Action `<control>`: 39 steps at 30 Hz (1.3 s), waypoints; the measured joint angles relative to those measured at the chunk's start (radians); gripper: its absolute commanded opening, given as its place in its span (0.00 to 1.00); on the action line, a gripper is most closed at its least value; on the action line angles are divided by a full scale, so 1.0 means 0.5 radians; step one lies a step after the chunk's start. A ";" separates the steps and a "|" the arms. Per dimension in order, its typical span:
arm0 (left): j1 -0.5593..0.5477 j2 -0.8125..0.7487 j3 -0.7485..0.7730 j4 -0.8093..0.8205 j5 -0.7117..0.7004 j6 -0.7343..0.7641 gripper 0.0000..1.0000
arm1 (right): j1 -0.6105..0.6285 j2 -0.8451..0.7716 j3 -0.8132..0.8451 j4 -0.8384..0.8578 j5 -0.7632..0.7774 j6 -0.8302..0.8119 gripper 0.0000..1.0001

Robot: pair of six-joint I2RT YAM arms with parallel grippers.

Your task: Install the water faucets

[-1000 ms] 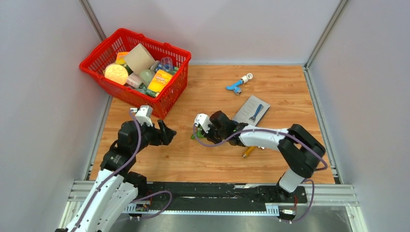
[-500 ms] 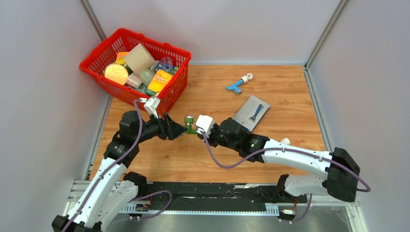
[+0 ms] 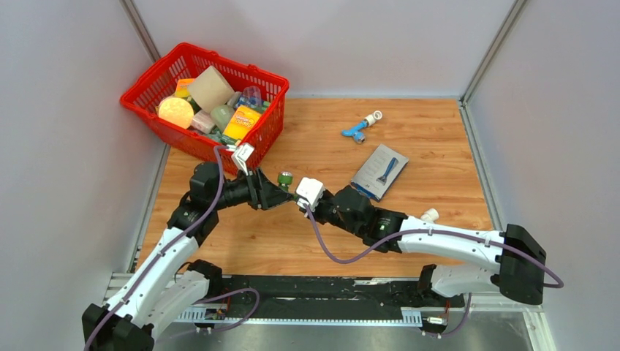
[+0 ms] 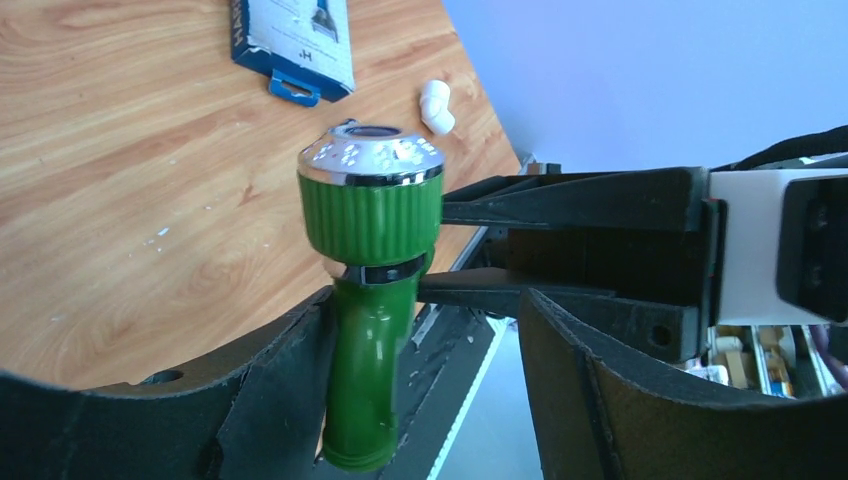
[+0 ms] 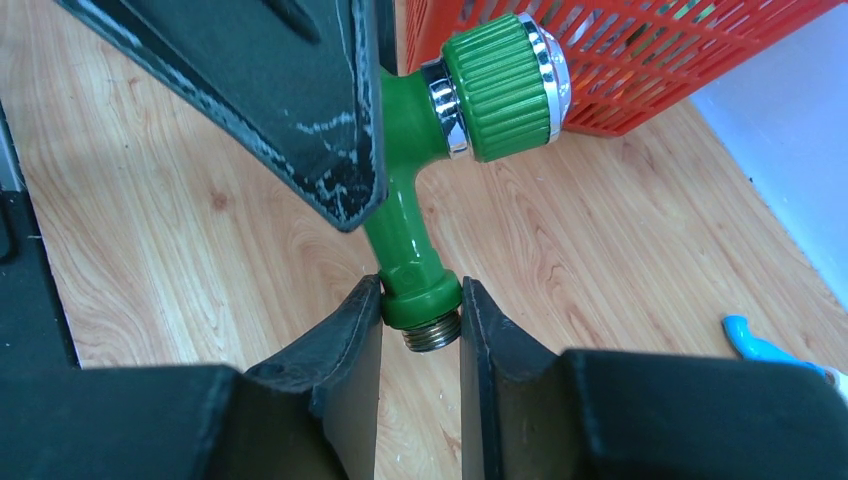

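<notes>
The green water faucet [image 3: 285, 179] with its chrome-capped knob hangs in the air between the two arms, in front of the basket. My right gripper [image 5: 420, 300] is shut on its threaded end [image 5: 432, 330]. My left gripper [image 4: 425, 310] is open around the green spout [image 4: 365, 380]. The spout lies against one finger [image 4: 270, 390], and a wide gap separates it from the other finger [image 4: 590, 370]. A blue faucet [image 3: 356, 131] joined to a white fitting lies at the far side of the table.
A red basket [image 3: 191, 48] full of items stands at the back left, close behind the left gripper. A grey razor packet [image 3: 380, 170] lies right of centre. A white elbow fitting [image 3: 430, 214] sits by the right forearm.
The right arm has carried the green faucet left towards the basket. The left gripper has come forward around its spout, and its jaws have narrowed.
</notes>
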 measured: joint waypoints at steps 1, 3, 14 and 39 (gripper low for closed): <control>-0.004 0.000 -0.010 0.015 0.010 -0.011 0.70 | 0.006 -0.009 0.000 0.009 0.008 -0.001 0.00; -0.015 0.001 -0.029 0.050 0.025 -0.037 0.66 | 0.020 -0.025 0.000 0.031 0.013 -0.005 0.00; -0.042 0.002 -0.051 0.172 0.089 -0.130 0.57 | 0.079 -0.047 0.000 0.092 0.041 -0.028 0.00; -0.066 -0.111 -0.080 0.057 -0.096 -0.078 0.00 | 0.108 -0.065 -0.001 0.101 0.134 -0.040 0.78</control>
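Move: The green faucet hangs in the air with the right fingers shut on its threaded end; its middle lies about 3 cm ahead of the right hand, 4 cm left and a shade above. From the left hand, open around the body, it is about 2 cm right, 1 cm ahead and 2 cm lower. The red basket's middle is roughly 19 cm left and 25 cm ahead of the left hand, the blue-grey box 27 cm right and 12 cm ahead; both are lower. The right hand, still holding the threaded end, raises the green faucet about 2 cm and draws it slightly back and left into the left gripper, while the left hand eases some 1 cm back and 1 cm right and closes until its fingers pinch the green body just below the ribbed knob. With the left hand holding on, the right hand stays nearly still until its fingers open and let go of the threaded end, just starting to back off to the right. ##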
